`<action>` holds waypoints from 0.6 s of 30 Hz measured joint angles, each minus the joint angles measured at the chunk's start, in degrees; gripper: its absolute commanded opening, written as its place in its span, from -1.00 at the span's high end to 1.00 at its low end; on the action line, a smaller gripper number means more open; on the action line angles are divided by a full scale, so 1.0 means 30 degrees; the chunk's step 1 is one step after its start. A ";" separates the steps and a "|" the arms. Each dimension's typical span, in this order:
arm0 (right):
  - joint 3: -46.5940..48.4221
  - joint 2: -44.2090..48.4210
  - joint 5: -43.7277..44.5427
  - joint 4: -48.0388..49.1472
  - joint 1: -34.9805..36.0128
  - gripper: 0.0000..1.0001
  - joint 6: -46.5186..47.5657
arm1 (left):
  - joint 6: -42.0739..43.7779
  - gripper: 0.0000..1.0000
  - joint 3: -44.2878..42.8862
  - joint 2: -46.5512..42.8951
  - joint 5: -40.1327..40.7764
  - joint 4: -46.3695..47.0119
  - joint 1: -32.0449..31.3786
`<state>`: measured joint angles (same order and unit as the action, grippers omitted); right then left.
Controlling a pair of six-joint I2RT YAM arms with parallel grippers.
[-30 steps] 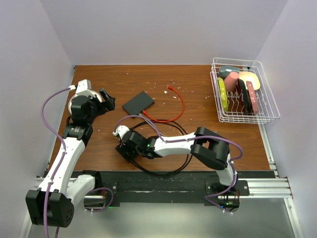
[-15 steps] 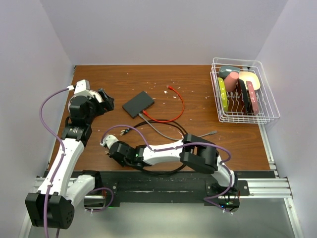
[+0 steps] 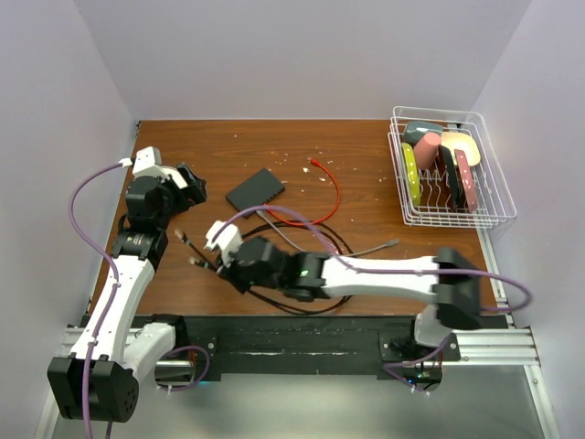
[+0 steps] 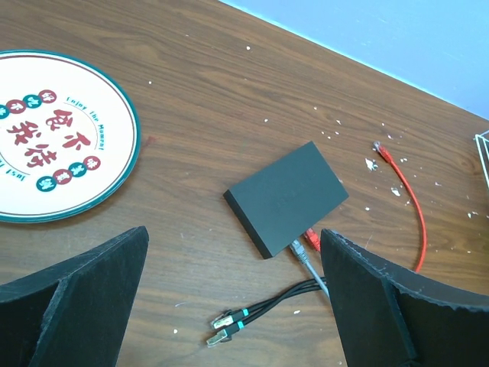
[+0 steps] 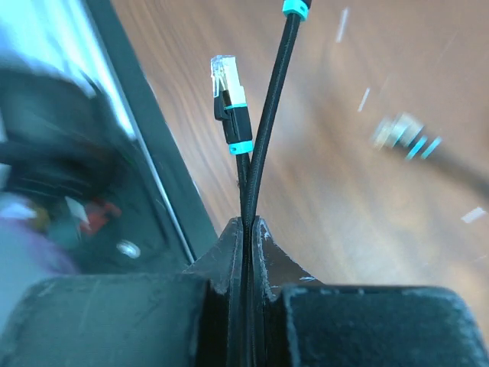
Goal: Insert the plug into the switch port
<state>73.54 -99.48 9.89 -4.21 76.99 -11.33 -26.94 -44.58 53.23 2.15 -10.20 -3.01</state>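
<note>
The black switch box point(image 3: 255, 187) point(image 4: 286, 197) lies flat left of centre. A red plug point(image 4: 312, 238) and a grey plug point(image 4: 299, 248) sit in its lower right edge. The switch port openings on that edge face away and are hidden. My right gripper point(image 3: 218, 263) point(image 5: 250, 225) is shut on two black cable strands. One clear plug point(image 5: 227, 82) with a teal band sticks out beyond the jaws; the other strand leaves the top of the right wrist view. My left gripper point(image 3: 189, 179) point(image 4: 237, 306) hangs open above the table, left of the box, holding nothing.
A printed plate point(image 4: 53, 138) lies left of the box. A red cable point(image 3: 324, 197) loops right of it, with a loose grey plug point(image 3: 393, 244) near centre. A white wire rack point(image 3: 448, 169) of dishes stands at the right. White crumbs dot the wood.
My right gripper has closed on the black cables and has lifted them. The left gripper has shifted slightly left and stays open.
</note>
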 measured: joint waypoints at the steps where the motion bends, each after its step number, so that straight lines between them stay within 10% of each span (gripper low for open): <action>1: 0.0000 0.1195 -0.0058 0.0109 -0.0073 1.00 0.0168 | -0.0007 -1.00 0.0000 0.0007 0.0051 -0.0007 0.0007; 10: 0.0772 1.0265 0.0539 0.0248 -0.2943 1.00 0.1683 | -0.0007 -1.00 0.0000 0.0233 -0.0066 0.0197 0.0124; 18: 0.9202 0.8553 0.1027 -0.1209 -0.5253 1.00 0.3701 | 0.0051 -1.00 0.0000 0.1268 -0.1413 0.0750 0.0131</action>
<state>101.14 -73.82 12.97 -7.84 61.23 -0.23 -26.79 -44.58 57.04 -2.09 -7.94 -2.61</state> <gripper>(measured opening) 0.026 0.997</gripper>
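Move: The black cable end pinched in the right fingers trails from the loop of black cable, whose middle lies about 6 cm ahead of the right hand, 18 cm to its right and 14 cm below. Two loose black plugs on the table are roughly 13 cm ahead, level sideways; the switch is some 27 cm ahead and 8 cm right. From the left hand, that loop is about 15 cm back, 28 cm right and 22 cm down. The black cable, already pinched behind its plug, is hauled quickly and steeply upward by the right hand, some 40 cm. The hand also swings about 17 cm to the right and, less, forward, ending high over the cable loop. The wrist tips up until the fingers point above level; they stay shut on the cable. ##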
